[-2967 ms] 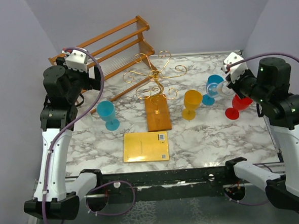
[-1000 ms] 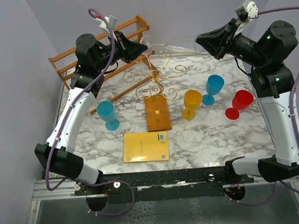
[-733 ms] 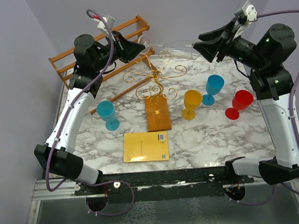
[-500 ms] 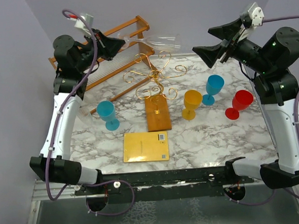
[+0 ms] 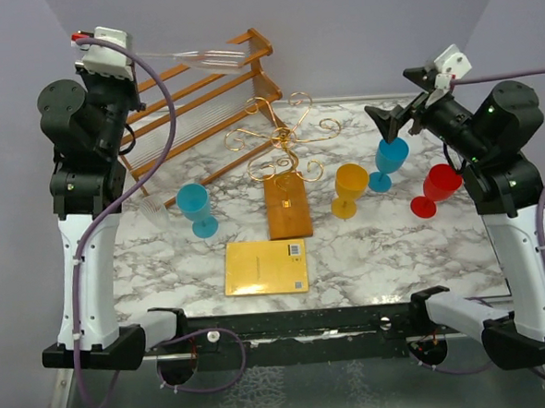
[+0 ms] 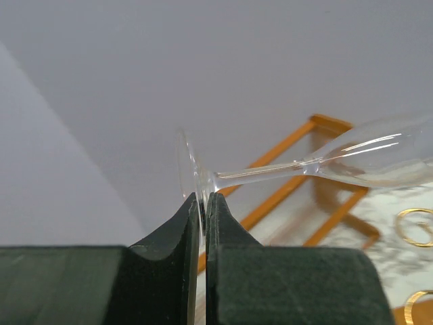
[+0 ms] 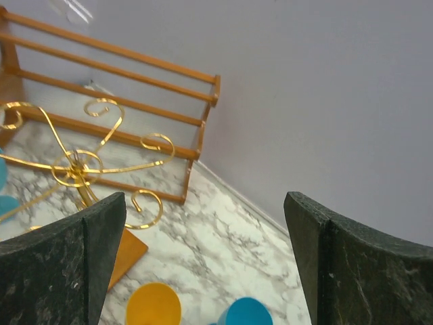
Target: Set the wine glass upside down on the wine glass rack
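Observation:
The clear wine glass [image 5: 194, 57] lies level in the air above the slatted shelf, its bowl pointing right. My left gripper [image 5: 132, 54] is shut on it, high at the back left. In the left wrist view the jaws pinch the rim of the glass's foot [image 6: 193, 177], and stem and bowl [image 6: 379, 157] stretch to the right. The gold wire wine glass rack [image 5: 282, 140] stands mid-table on its brown base [image 5: 287, 210]; it also shows in the right wrist view [image 7: 80, 164]. My right gripper [image 5: 395, 95] hangs open and holds nothing [image 7: 206, 264], right of the rack.
A slatted wooden shelf [image 5: 212, 95] stands at the back left. On the marble table [image 5: 377, 253] are a blue glass [image 5: 197, 209], a yellow glass [image 5: 350, 189], another blue glass [image 5: 388, 162], a red glass [image 5: 435, 190] and a yellow card [image 5: 266, 266].
My right gripper has opened, let go of the glass's bowl and drawn back down to the right. My left arm has swung left and up, carrying the glass by its foot.

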Action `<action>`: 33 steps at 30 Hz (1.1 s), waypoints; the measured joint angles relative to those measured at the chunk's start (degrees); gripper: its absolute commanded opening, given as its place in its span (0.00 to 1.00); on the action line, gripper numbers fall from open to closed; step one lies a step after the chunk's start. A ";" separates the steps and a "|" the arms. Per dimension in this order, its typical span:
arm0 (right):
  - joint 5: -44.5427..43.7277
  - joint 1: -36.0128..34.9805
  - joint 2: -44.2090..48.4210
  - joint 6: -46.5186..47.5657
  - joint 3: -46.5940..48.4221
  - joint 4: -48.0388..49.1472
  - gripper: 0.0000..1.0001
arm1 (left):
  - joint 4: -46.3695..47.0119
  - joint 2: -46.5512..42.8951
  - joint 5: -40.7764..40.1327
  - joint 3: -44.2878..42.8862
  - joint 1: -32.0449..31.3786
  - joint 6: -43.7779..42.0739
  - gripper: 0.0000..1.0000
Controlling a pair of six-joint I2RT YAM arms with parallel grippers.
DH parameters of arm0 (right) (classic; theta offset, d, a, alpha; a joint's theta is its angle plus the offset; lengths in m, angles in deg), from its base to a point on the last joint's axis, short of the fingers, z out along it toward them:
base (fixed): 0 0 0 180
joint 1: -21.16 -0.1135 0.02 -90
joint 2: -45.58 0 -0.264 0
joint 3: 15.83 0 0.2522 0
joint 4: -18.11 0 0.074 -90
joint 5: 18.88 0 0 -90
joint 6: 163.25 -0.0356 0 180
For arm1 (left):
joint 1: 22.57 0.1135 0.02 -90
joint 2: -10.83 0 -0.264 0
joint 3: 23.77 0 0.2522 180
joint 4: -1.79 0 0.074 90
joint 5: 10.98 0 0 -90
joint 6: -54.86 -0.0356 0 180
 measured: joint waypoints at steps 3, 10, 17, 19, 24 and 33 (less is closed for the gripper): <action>-1.62 0.00 0.37 3.02 -4.39 -0.94 1.00 | -1.33 -0.63 -7.52 -1.66 0.00 -8.83 0.00; -5.88 0.00 0.35 7.54 -11.50 -1.86 1.00 | -6.34 0.48 -15.28 -2.97 -0.37 -26.14 0.00; -6.93 0.00 0.76 9.33 -12.74 -3.41 1.00 | -8.52 2.01 -21.57 3.98 -10.14 -44.76 0.00; -6.91 0.00 1.18 9.38 -12.74 -4.13 1.00 | -9.57 2.86 -22.40 6.80 -13.64 -49.44 0.00; -6.93 0.00 2.25 9.42 -13.05 -5.05 1.00 | -12.35 5.66 -22.32 9.38 -18.14 -57.05 0.00; -6.95 0.00 2.80 9.44 -15.32 -5.09 1.00 | -17.73 8.22 -17.99 6.19 -22.99 -66.58 0.00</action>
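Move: My left hand pinches the clear wine glass by its foot, bowl out to the right. From this hand the gold rack's centre is about 25 cm right, 7 ahead and some 27 below; the near blue goblet stands 1 cm ahead, 3 right and 46 below. The wooden shelf's middle is roughly 17 ahead, 2 right and 35 down. From my right hand the rack's centre is about 12 ahead, 21 left and 23 below. Keeping the foot pinched, I roll my left hand some 75 degrees so the level glass swings bowl-down. I first swerve about 6 cm left, then come back right and sink, ending around 15 cm lower, 8 cm right and a little forward, beside the rack's left curls. My empty right hand, still wide open, drops about 12 cm. ##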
